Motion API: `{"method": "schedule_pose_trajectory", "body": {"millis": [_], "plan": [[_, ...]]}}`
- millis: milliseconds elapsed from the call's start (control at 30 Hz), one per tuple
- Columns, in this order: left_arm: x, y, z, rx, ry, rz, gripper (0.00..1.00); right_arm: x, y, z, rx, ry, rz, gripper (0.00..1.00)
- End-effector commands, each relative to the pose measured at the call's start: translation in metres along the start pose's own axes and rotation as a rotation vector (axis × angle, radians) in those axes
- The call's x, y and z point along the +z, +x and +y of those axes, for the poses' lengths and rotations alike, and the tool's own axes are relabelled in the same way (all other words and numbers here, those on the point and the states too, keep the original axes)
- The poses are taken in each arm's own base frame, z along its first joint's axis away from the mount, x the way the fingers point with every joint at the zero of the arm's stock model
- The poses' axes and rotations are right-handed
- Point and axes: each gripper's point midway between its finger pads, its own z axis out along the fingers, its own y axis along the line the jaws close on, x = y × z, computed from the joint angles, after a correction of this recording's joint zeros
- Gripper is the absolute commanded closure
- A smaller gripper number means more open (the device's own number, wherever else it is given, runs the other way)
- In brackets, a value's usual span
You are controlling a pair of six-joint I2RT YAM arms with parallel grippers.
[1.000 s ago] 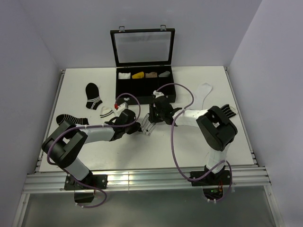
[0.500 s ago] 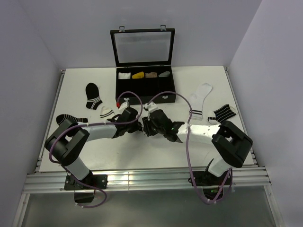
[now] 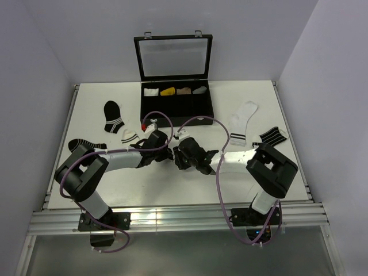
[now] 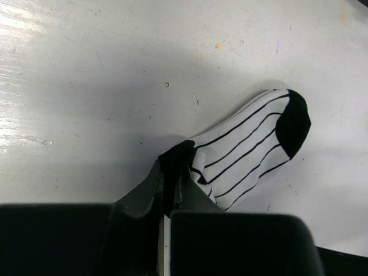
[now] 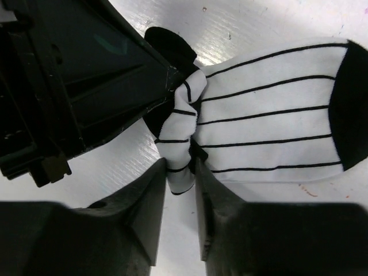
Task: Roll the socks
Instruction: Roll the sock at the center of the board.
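A white sock with thin black lengthwise lines and a black toe lies flat on the white table. My left gripper is shut on the sock's black cuff end. My right gripper sits right beside it, its fingers closing on a bunched fold of the same sock. In the top view both grippers hide this sock. A plain white sock with a black-banded cuff lies flat at the right back, away from both grippers.
An open black case with small sock bundles in its back row stands behind the grippers. A black sock, a black striped sock and a small cream sock lie at the left. Another black striped sock lies at the right.
My right gripper has come forward from near the case to the striped sock, meeting the left gripper. The left gripper has stayed shut on the sock and barely shifted.
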Motion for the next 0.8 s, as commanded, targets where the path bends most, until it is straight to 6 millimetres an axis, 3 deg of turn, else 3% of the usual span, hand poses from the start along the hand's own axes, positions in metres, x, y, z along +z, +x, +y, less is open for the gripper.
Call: {"method": "schedule_pose_trajectory", "body": {"millis": [0,133,233,300,333,433,567,767], "plan": [[0.001,0.016,0.024,0.042,-0.086,0.047,1.0,0.003,-0.018,0.005,0.04,0.002,-0.052,0.68],[-0.003,0.013,0.021,0.017,-0.069,0.029,0.99,0.002,-0.015,-0.001,0.097,-0.026,-0.041,0.88],[-0.008,0.013,0.027,-0.003,-0.07,0.014,0.81,0.0,-0.014,-0.006,0.17,-0.075,-0.027,1.0],[-0.01,0.007,0.022,-0.028,-0.046,-0.013,0.7,-0.001,-0.007,-0.006,0.203,-0.12,0.002,1.0],[-0.013,0.005,0.021,-0.037,-0.035,-0.025,0.55,-0.001,-0.01,-0.011,0.241,-0.13,-0.002,1.0],[-0.019,0.0,0.02,-0.067,-0.018,-0.054,0.33,-0.002,-0.006,-0.017,0.325,-0.194,0.017,1.0],[-0.026,-0.005,0.015,-0.108,0.023,-0.084,0.21,0.0,0.002,-0.024,0.41,-0.255,0.058,1.0],[-0.027,-0.008,0.001,-0.117,0.093,-0.093,0.2,0.003,0.013,-0.027,0.546,-0.385,0.113,1.0]]}}
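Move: Both hands are at the sock's partly rolled end. The middle of the roll lies about 2 cm ahead of the right hand and 1 cm to its left. From the left hand, whose fingers still pinch the roll's black far end, it is roughly 1 cm back and 2 cm right, and it is no more than 1 cm below either hand. The unrolled black end is some 9 cm ahead and 6 cm right of the right hand; the cream sock is about 16 cm left and 3 cm ahead of the left hand. The right hand shuts its part-open fingers on the near end of the roll, then keeps that pinch while it travels some 3 cm forward and to the right, towards the unrolled black end, twisting about 30 degrees with its left side rising and its front tipping down so as to turn the roll over onto the flat part. As the right fingers close, the left hand opens wide and lets go of the roll's far end, drawing left and back and up by roughly 2.5 cm in all. ##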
